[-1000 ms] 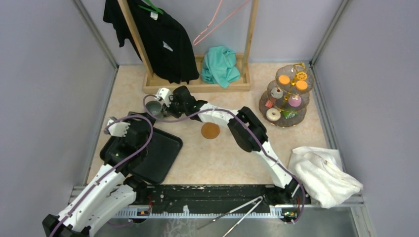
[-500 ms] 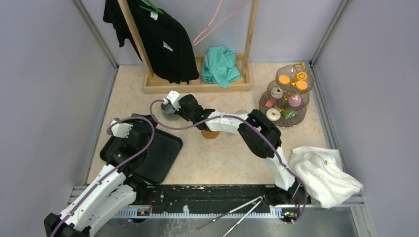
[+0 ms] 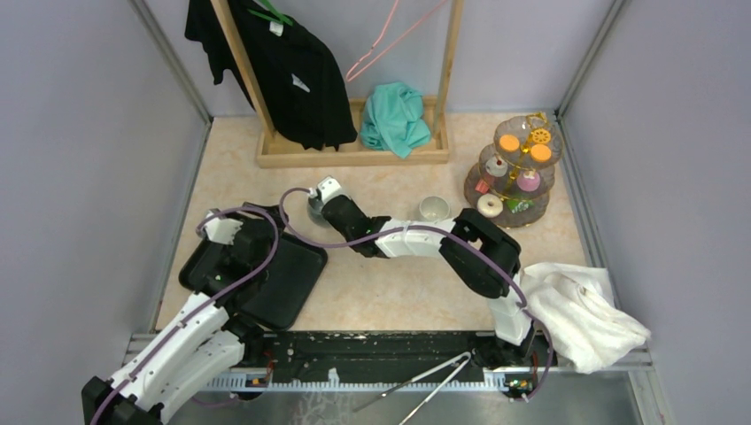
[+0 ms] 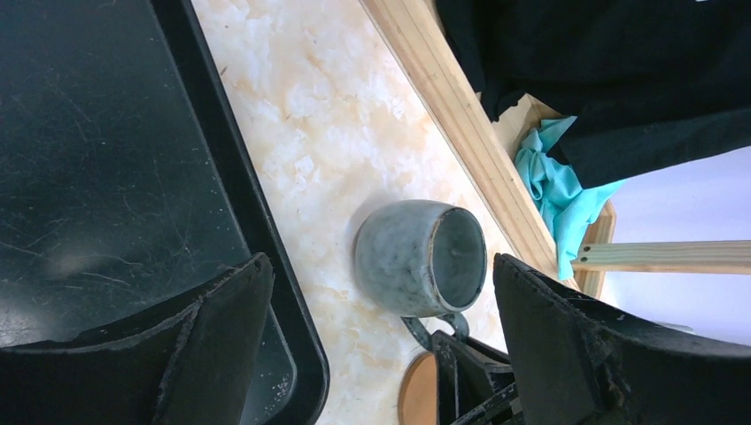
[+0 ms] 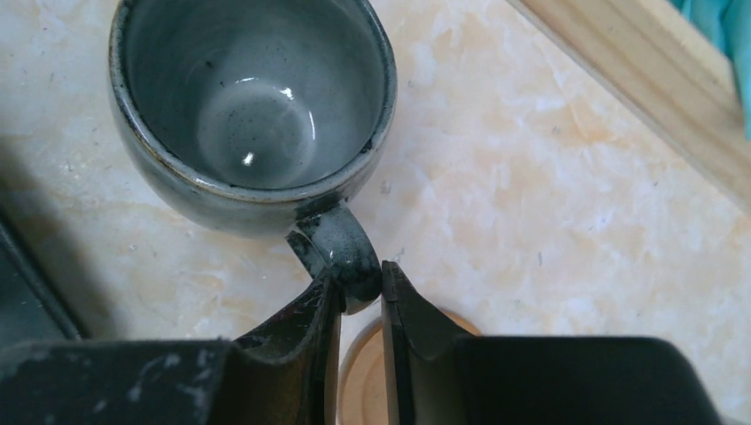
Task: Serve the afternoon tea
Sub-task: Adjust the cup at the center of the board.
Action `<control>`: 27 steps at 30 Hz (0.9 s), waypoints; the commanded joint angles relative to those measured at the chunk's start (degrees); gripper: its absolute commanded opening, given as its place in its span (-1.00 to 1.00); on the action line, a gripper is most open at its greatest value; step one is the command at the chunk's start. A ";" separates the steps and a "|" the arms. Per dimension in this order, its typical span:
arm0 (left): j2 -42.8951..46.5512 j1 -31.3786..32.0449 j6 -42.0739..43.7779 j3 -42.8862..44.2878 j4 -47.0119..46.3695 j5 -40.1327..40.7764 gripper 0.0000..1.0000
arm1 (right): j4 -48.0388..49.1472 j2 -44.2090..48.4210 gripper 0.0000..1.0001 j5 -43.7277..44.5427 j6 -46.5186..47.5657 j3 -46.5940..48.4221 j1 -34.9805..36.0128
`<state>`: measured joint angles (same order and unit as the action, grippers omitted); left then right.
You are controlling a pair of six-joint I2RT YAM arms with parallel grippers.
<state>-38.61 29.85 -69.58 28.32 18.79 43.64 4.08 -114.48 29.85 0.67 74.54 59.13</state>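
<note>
The grey mug (image 5: 252,115) stands upright and empty, just right of the black tray; it also shows in the top view (image 3: 313,206) and the left wrist view (image 4: 407,257). My right gripper (image 5: 359,283) is shut on the mug's handle (image 5: 341,257), with a brown coaster (image 5: 361,376) below its fingers. Whether the mug rests on the table I cannot tell. My left gripper (image 4: 381,266) hangs open over the tray's edge, empty, facing the mug. The three-tier glass stand (image 3: 516,173) with sweets is at the far right.
The black tray (image 3: 283,274) lies at the left. A small cream cup (image 3: 434,208) sits near the stand. A wooden rack (image 3: 354,152) with a black shirt and teal cloth (image 3: 394,117) fills the back. A white towel (image 3: 580,312) and metal tongs (image 3: 425,381) lie near the front.
My right gripper has carried the mug to the right and nearer, along the tray's edge. The arm now covers the coaster and has uncovered the cream cup. The left arm stayed put.
</note>
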 commanded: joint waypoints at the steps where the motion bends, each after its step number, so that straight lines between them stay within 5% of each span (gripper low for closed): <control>1: -0.68 -0.31 1.95 -0.43 -3.28 -1.13 0.96 | -2.46 3.82 -0.89 -0.12 -8.93 -0.71 1.62; 9: -2.01 -0.37 2.93 -1.00 -5.81 -2.32 0.97 | -2.92 5.76 -0.40 -5.03 -8.93 -1.70 1.77; 27: -1.72 -0.83 4.93 -1.36 -7.53 -2.70 0.97 | -3.92 6.28 -0.13 -12.16 -1.99 0.14 1.54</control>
<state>-41.01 29.69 -65.93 27.68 13.26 41.30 -0.84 -111.63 19.62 -4.03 72.77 60.18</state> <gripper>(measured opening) 0.984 0.434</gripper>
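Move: The right hand has the grey cup's handle in its nearly shut fingers; the cup's middle is about 3 cm ahead and 6 cm left, roughly level in height. The bare round board is some 7 cm right, 3 cm back and 6 cm below; the black tray's middle lies about 20 cm left and 14 cm back. From the idle left hand the cup is some 9 cm ahead, 11 cm right and 10 cm below. The right hand draws back about 4 cm while opening its fingers from their pinch on the grey cup's handle. ##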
